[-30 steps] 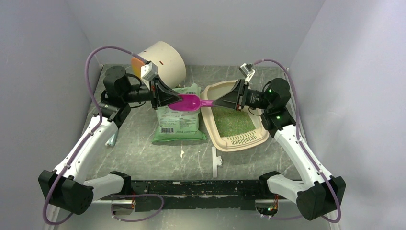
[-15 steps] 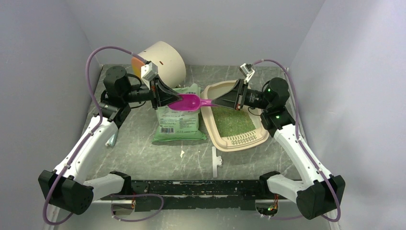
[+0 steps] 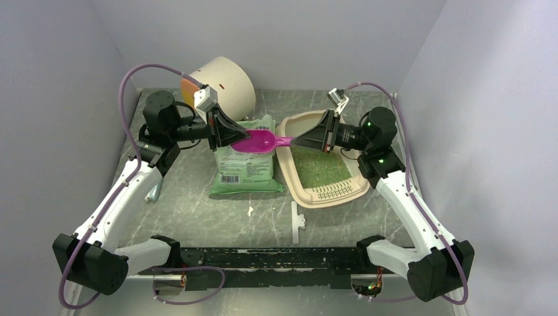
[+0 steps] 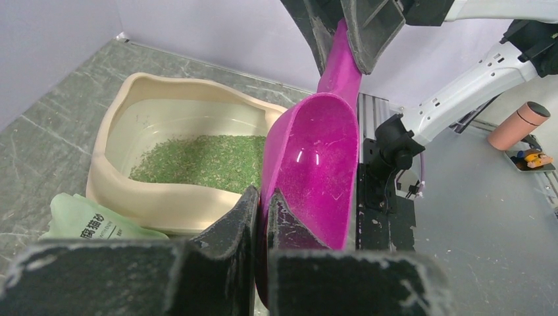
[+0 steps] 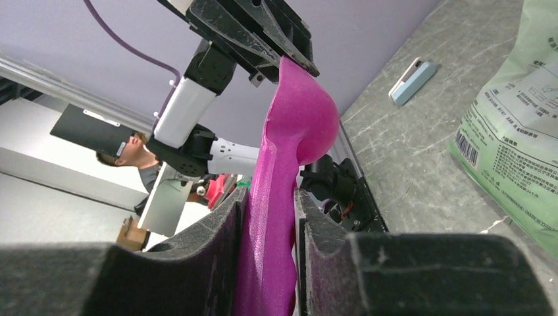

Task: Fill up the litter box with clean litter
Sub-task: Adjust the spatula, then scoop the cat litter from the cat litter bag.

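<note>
A magenta scoop [image 3: 258, 141] hangs in the air between both arms, above the bag's right edge. My left gripper [image 3: 231, 138] is shut on the rim of its bowl [image 4: 319, 158], which shows only dust inside. My right gripper [image 3: 299, 141] is shut on its handle [image 5: 266, 197], one finger on each side. The beige litter box [image 3: 287, 168] lies under the right gripper. A bed of clean litter [image 3: 320, 166] covers part of its floor, and the pale near end [image 4: 177, 118] is bare.
A light-green printed bag [image 3: 245, 168] lies flat left of the box. The cream half-cylinder cabinet [image 3: 227, 82] stands at the back. A white plastic piece [image 3: 297, 220] lies near the front edge. A small blue-and-white object [image 5: 411, 82] rests on the table's left side.
My right gripper's jaws have narrowed onto the scoop handle. The scoop and both arms have stayed almost where they were.
</note>
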You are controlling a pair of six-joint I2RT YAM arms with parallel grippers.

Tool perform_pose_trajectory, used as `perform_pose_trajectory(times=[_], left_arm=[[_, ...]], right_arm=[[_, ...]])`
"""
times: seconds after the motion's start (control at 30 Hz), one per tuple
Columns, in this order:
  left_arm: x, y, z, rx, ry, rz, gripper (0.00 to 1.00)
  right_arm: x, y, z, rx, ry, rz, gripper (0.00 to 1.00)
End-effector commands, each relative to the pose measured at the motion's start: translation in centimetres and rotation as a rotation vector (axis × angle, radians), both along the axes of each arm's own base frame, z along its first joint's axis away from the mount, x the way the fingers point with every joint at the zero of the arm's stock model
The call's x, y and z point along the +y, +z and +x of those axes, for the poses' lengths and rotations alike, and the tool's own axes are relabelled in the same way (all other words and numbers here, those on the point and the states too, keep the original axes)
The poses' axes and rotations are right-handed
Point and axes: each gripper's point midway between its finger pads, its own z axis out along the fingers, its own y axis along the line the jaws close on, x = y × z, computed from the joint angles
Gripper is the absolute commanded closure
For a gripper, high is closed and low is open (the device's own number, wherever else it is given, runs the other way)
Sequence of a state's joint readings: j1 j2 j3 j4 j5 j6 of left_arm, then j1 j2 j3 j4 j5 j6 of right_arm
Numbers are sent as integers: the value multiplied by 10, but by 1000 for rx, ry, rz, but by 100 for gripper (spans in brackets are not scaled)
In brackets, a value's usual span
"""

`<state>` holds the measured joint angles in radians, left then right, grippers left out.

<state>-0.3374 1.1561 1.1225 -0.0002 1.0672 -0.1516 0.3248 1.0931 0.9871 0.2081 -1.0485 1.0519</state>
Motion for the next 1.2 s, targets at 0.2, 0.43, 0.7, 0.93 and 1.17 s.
perform_pose_trajectory(times=[0.2,0.43,0.7,0.93,1.17], left_arm=[[19,-16,38,-92,219,171,14],[25,-66,95,-132,268,381,7],[51,-126,167,-39,465,641,20],[91,-141,164,-44,715,640,13],[136,-163,160,64,791,591,9]], right_arm=[[-33,-13,49,-32,-422,-274,100],[-103,-25,74,-6,-847,-487,100],[-115,-21,68,-42,-879,-537,100],[-103,-36,71,-19,-820,-526,100],[-99,-41,73,-20,-797,-530,100]])
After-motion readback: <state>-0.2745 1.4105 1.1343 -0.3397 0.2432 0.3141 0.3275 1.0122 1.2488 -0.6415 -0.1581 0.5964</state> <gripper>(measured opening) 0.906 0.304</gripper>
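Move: The left hand is still shut on the spatula's bowl, its middle 4 cm right; the litter bag, next, lies about 20 cm ahead, 2 cm left and 31 below, the white drum 36 ahead, 13 left, 24 below. The right hand grips the spatula's handle; the litter box is some 22 cm ahead, 15 right and 32 below, the bag 23 ahead, 14 left and 32 below. Left releases the bowl, sinks 17 cm forward-left; right swings the spatula 10 cm right over the litter box. ##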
